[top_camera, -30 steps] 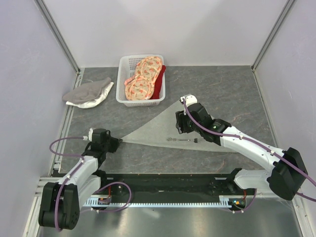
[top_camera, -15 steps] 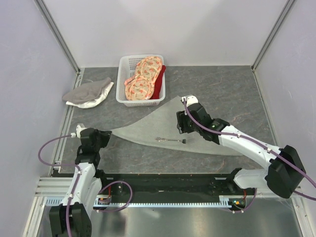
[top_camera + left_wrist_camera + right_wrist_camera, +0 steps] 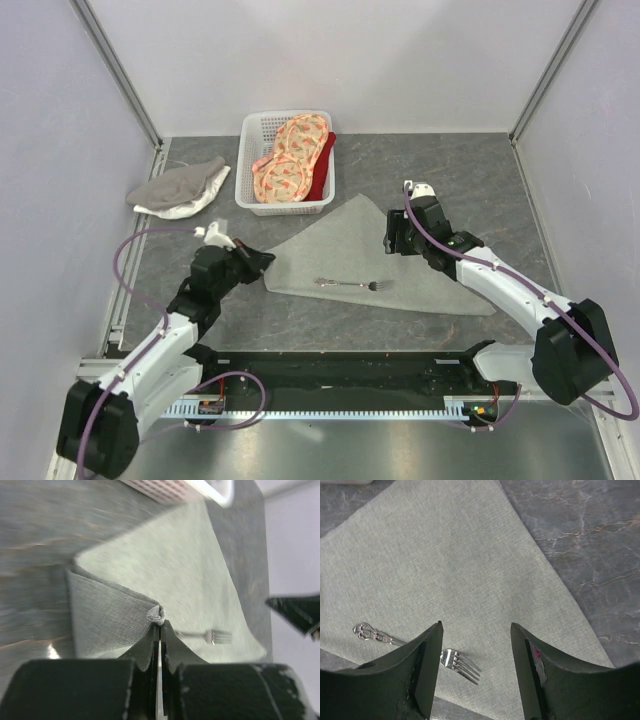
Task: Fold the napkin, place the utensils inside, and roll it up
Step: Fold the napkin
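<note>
The grey-green napkin lies spread on the dark table, and its left corner is lifted and doubled back over the cloth. My left gripper is shut on that corner; in the left wrist view a small bunch of napkin pokes out past the closed gripper. A silver fork lies on the napkin near its front edge, tines to the right. My right gripper hovers open over the napkin's right part. In the right wrist view the open gripper has bare napkin between its fingers, with the fork by the left finger.
A white basket holding orange-pink patterned cloths and a red one stands at the back, just beyond the napkin's far tip. A grey-and-white cloth lies at the back left. Walls and metal posts close in both sides.
My left gripper has swung right and inward with the napkin's corner, folding the stretched left tip back over the cloth. The right arm has drawn back to the right, off the napkin's middle.
</note>
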Motion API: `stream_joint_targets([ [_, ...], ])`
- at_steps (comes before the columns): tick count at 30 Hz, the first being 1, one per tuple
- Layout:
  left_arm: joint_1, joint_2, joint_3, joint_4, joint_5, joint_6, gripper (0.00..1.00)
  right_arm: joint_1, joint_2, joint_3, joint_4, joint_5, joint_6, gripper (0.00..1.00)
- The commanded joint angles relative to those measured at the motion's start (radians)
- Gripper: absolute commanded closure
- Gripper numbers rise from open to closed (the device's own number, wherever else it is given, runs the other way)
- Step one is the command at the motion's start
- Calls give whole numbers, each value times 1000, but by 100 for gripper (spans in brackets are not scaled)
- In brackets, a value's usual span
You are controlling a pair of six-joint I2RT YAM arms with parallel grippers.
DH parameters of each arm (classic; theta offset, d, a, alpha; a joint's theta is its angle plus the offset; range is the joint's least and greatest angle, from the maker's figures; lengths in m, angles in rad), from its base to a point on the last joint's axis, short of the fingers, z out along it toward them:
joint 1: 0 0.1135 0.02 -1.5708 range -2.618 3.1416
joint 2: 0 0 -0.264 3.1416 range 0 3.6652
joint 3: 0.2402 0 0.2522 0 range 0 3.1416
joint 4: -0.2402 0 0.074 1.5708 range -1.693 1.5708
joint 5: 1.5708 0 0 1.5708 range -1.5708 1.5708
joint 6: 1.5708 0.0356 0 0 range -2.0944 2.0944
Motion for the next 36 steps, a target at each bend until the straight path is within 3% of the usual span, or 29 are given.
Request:
stream_joint_targets([
  [1, -175, 136, 91, 116, -114, 103, 98, -31, -57, -6, 30, -34, 16, 35],
  [8, -391, 406, 251, 209, -109, 184, 98, -40, -94, -18, 24, -43, 36, 34],
  [14, -502, 575, 375, 240, -98, 248, 98, -42, -111, -27, 22, -45, 48, 34],
  [36, -702, 862, 564, 272, -32, 324, 98, -45, -123, -23, 17, -45, 51, 34],
])
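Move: The left hand, already pinching the napkin's left corner, has the fork it is folding over about 23 cm to its right, 1 cm back and some 11 cm below. From the left hand, the napkin's far corner is roughly 25 cm ahead and 26 cm to the right. The white basket's middle is about 34 cm ahead and 4 cm right, and the open right gripper 34 cm right, 3 cm ahead. From the right hand, the fork is about 11 cm left, 4 cm back and 10 cm below. Still pinching the napkin corner in its shut fingers, the left hand sweeps it some 25 cm to the right over the fork's handle, nearly level at first, then sinking about 3 cm and easing back as it slows. The wrist turns clockwise about 40 degrees on the way. The right hand, empty and open, rises some 2.5 cm clear above the napkin. ##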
